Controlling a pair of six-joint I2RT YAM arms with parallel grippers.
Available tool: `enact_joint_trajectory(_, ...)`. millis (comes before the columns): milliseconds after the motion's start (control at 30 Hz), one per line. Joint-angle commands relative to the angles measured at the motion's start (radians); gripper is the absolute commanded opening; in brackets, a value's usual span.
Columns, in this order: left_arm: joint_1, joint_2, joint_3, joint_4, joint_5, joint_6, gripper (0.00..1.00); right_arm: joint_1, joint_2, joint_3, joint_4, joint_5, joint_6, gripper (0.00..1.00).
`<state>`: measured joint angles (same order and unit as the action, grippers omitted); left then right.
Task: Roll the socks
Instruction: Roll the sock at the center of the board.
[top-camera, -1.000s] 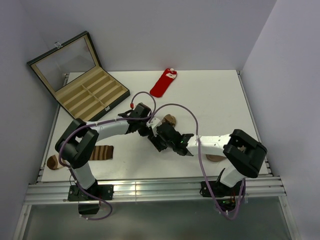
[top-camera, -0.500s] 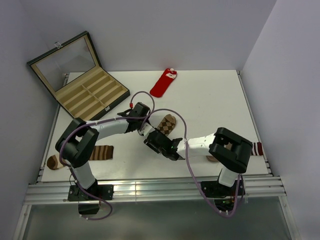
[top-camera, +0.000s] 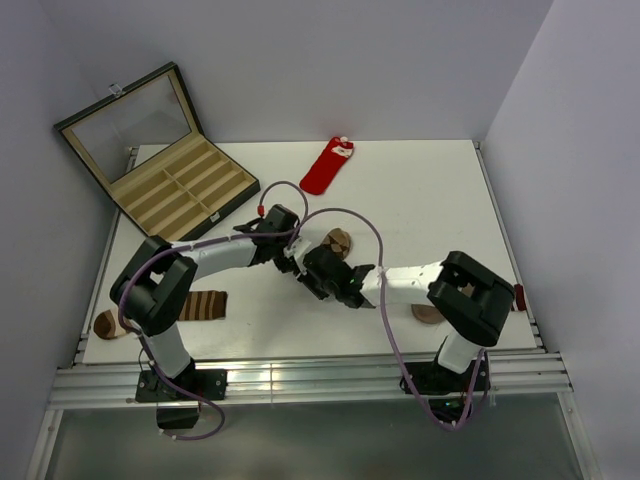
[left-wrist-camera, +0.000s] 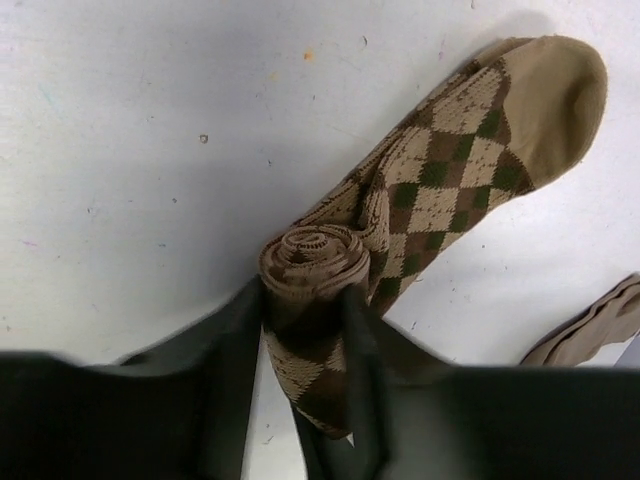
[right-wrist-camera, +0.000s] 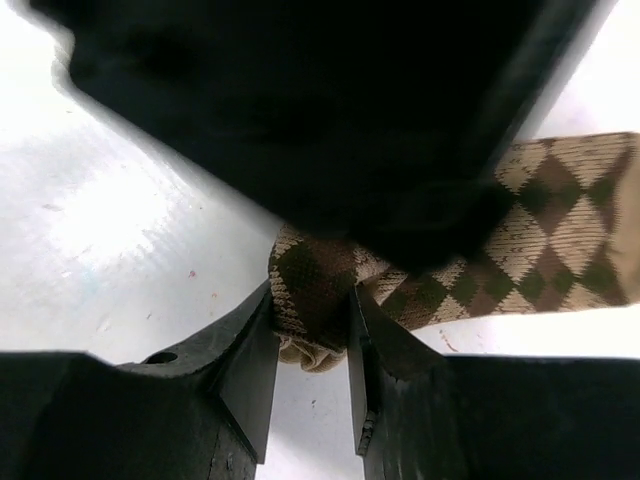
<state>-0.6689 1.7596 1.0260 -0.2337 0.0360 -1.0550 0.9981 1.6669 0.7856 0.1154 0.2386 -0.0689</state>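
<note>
The argyle sock (top-camera: 339, 241) lies mid-table, rolled up from its cuff end, its tan toe (left-wrist-camera: 555, 95) still flat. In the left wrist view the roll (left-wrist-camera: 312, 255) sits between the fingers of my left gripper (left-wrist-camera: 305, 300), which are opening around it. My right gripper (right-wrist-camera: 308, 320) grips the same roll (right-wrist-camera: 310, 290) from the opposite end, with a pad against each side. From above, the left gripper (top-camera: 297, 262) and right gripper (top-camera: 312, 270) meet over the roll and hide it. The red sock (top-camera: 328, 166) with a white cuff lies flat at the far edge, untouched.
An open compartment case (top-camera: 160, 170) stands at the far left. A ring-striped sock (top-camera: 203, 305) and a tan sock (top-camera: 108, 323) lie near the left arm's base. Another tan sock (top-camera: 430, 316) lies under the right arm, and its edge (left-wrist-camera: 600, 325) shows in the left wrist view.
My right gripper stayed by the roll, moved down slightly and closed on it. Less of the argyle sock shows beyond the grippers now. The left arm barely moved.
</note>
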Motion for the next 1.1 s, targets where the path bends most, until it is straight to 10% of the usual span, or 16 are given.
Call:
enact_joint_trajectory(0,-0.006,-0.031,-0.036,-0.036,-0.031,0.021,0.44,-0.104,-0.061,-0.005,-0.025,-0.402,0.093,0.0)
enact_joint_trajectory(233,0.005,-0.103,-0.093,0.0,-0.076,-0.01,0.73,-0.283,-0.044,0.007,-0.01,-0.776,0.159,0.0)
enact_joint_trajectory(467,0.015,-0.181,-0.168,0.031,-0.094,-0.056,0.78,-0.394,0.091,0.059,0.01,-1.086,0.248,0.0)
enact_joint_trajectory(1067,0.035,-0.229,-0.218,0.056,-0.134,-0.076,0.8,-0.444,0.238,0.165,-0.108,-1.104,0.25,0.0)
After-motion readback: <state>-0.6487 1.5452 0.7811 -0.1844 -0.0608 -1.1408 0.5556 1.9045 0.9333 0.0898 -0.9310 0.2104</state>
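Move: The left gripper's barely parted fingers are around the sock roll, its middle at the left hand point and perhaps 1 cm lower. The right gripper pinches the same roll, whose middle is about 1 cm ahead and 1 cm left of that hand, level with it. From the left hand, the sock's unrolled toe lies about 5 cm ahead, 9 cm right and 3 cm below; the red sock lies some 25 cm ahead, 6 cm right and 3 cm below. Keep the right fingers pinched on the sock roll and turn that wrist some 60 degrees, from pointing forward-left and down to pointing left and down; the hand rises about 2 cm, then settles a little back and left. Meanwhile open the left gripper wide to release the roll and slide it about 5 cm left and a little back, staying low. ##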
